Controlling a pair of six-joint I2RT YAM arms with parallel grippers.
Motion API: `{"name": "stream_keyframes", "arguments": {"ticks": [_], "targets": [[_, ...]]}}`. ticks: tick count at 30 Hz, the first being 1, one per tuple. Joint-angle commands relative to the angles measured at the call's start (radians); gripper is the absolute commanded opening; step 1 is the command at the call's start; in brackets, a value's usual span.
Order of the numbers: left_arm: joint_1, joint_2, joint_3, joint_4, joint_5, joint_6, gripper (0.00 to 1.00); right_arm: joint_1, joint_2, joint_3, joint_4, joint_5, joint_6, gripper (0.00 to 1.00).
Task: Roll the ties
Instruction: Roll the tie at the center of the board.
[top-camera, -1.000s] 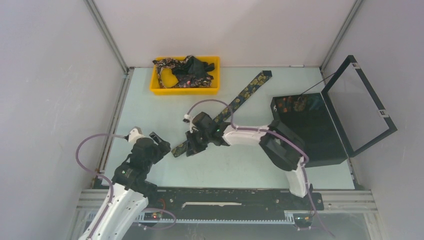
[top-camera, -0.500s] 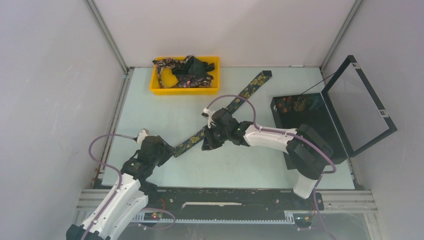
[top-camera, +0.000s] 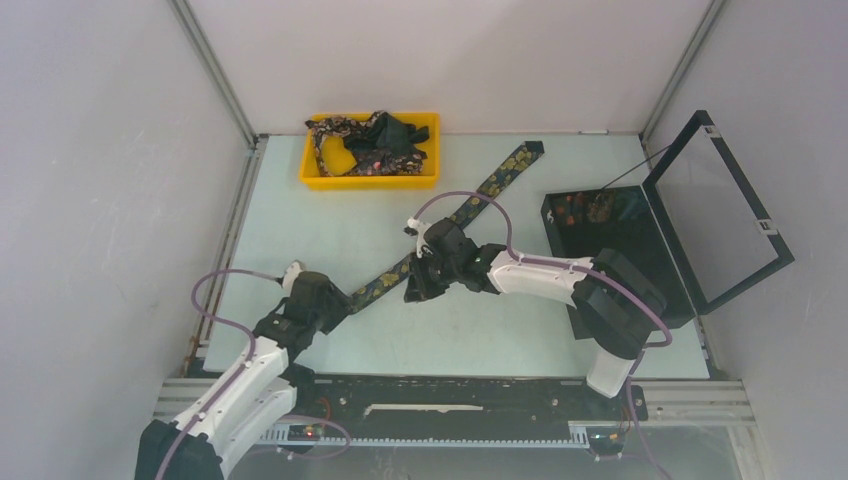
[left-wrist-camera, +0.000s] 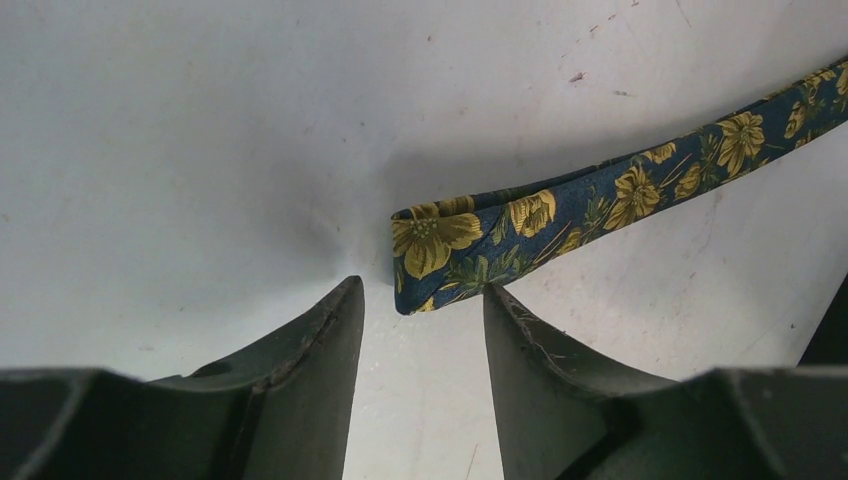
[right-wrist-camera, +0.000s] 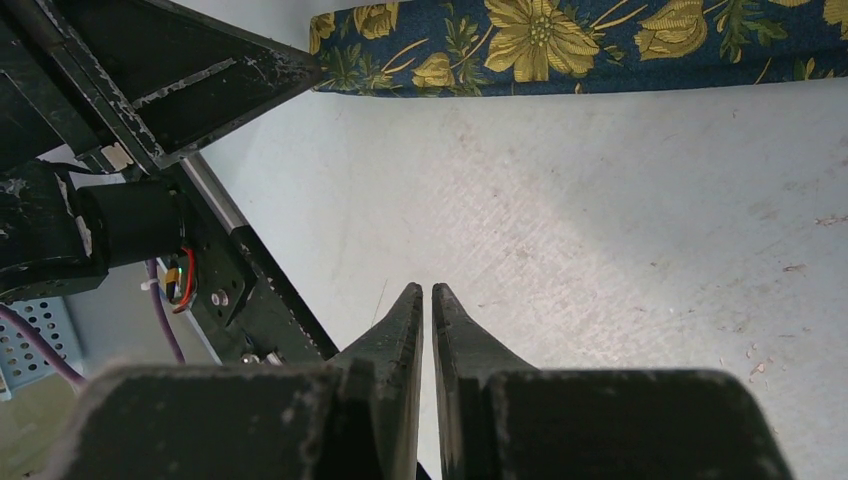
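One dark blue tie (top-camera: 500, 177) with yellow flowers lies flat in a diagonal line from the back right to the front left. Its near end (left-wrist-camera: 440, 245) lies just ahead of my left gripper (left-wrist-camera: 420, 297), which is open and empty, with its fingertips on either side of that end. In the top view the left gripper (top-camera: 338, 298) is at the tie's front-left end. My right gripper (right-wrist-camera: 427, 292) is shut and empty, on the near side of the tie's middle (right-wrist-camera: 580, 45); it also shows in the top view (top-camera: 412, 290). Several more ties (top-camera: 372, 143) lie bunched in the yellow tray.
The yellow tray (top-camera: 370, 182) stands at the back centre-left. A black hinged box (top-camera: 625, 265) with its lid (top-camera: 735, 200) raised stands at the right. Metal frame rails run along the table's edges, and grey walls enclose it.
My right gripper moved right from the tie's near end towards its middle, then stayed. My left gripper came down and a little right, up to the tie's near end.
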Motion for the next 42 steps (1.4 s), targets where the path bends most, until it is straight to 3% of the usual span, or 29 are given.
{"name": "stream_keyframes", "arguments": {"ticks": [1, 12, 19, 25, 28, 33, 42], "targets": [[0.004, 0.01, -0.016, 0.057, -0.029, -0.026, 0.53, -0.005, -0.029, -0.012, 0.053, 0.003, -0.004, 0.11], [0.004, 0.032, -0.037, 0.073, -0.066, -0.048, 0.49, -0.006, -0.026, -0.021, 0.063, 0.0, 0.0, 0.1], [0.004, 0.079, -0.045, 0.113, -0.062, -0.04, 0.39, -0.007, -0.013, -0.021, 0.069, -0.001, 0.0, 0.1], [0.003, 0.122, -0.041, 0.138, -0.05, -0.045, 0.17, -0.006, 0.0, -0.021, 0.075, 0.0, -0.001, 0.09], [0.003, 0.104, -0.043, 0.134, -0.057, -0.038, 0.01, -0.007, -0.003, -0.022, 0.114, -0.003, 0.007, 0.09], [0.004, 0.015, -0.037, 0.074, -0.088, -0.015, 0.0, 0.006, -0.003, 0.001, 0.14, -0.005, 0.032, 0.09], [0.004, -0.127, -0.002, -0.063, -0.14, 0.009, 0.0, 0.077, 0.125, 0.186, 0.09, 0.0, 0.046, 0.09]]}}
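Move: The tie's near end lies almost between the left hand's open fingertips, some 2 cm ahead and 2 cm below. From there the tie runs out to the right, its middle about 15 cm ahead of that hand and 18 cm to its right. The yellow bin sits roughly 38 cm ahead, 3 cm to the right. From the right hand the near end is some 12 cm left, 3 cm back and 6 cm down. The tie's near end gets pinched by the left gripper, which eases down about 1.5 cm and forward 1 cm, closes on the end's near corner, then rises some 2 cm, drifting left with a slight upward tilt. The right hand, fingers still nearly shut and empty, waits, then swings about 4 cm left towards the same end, rising a little. ##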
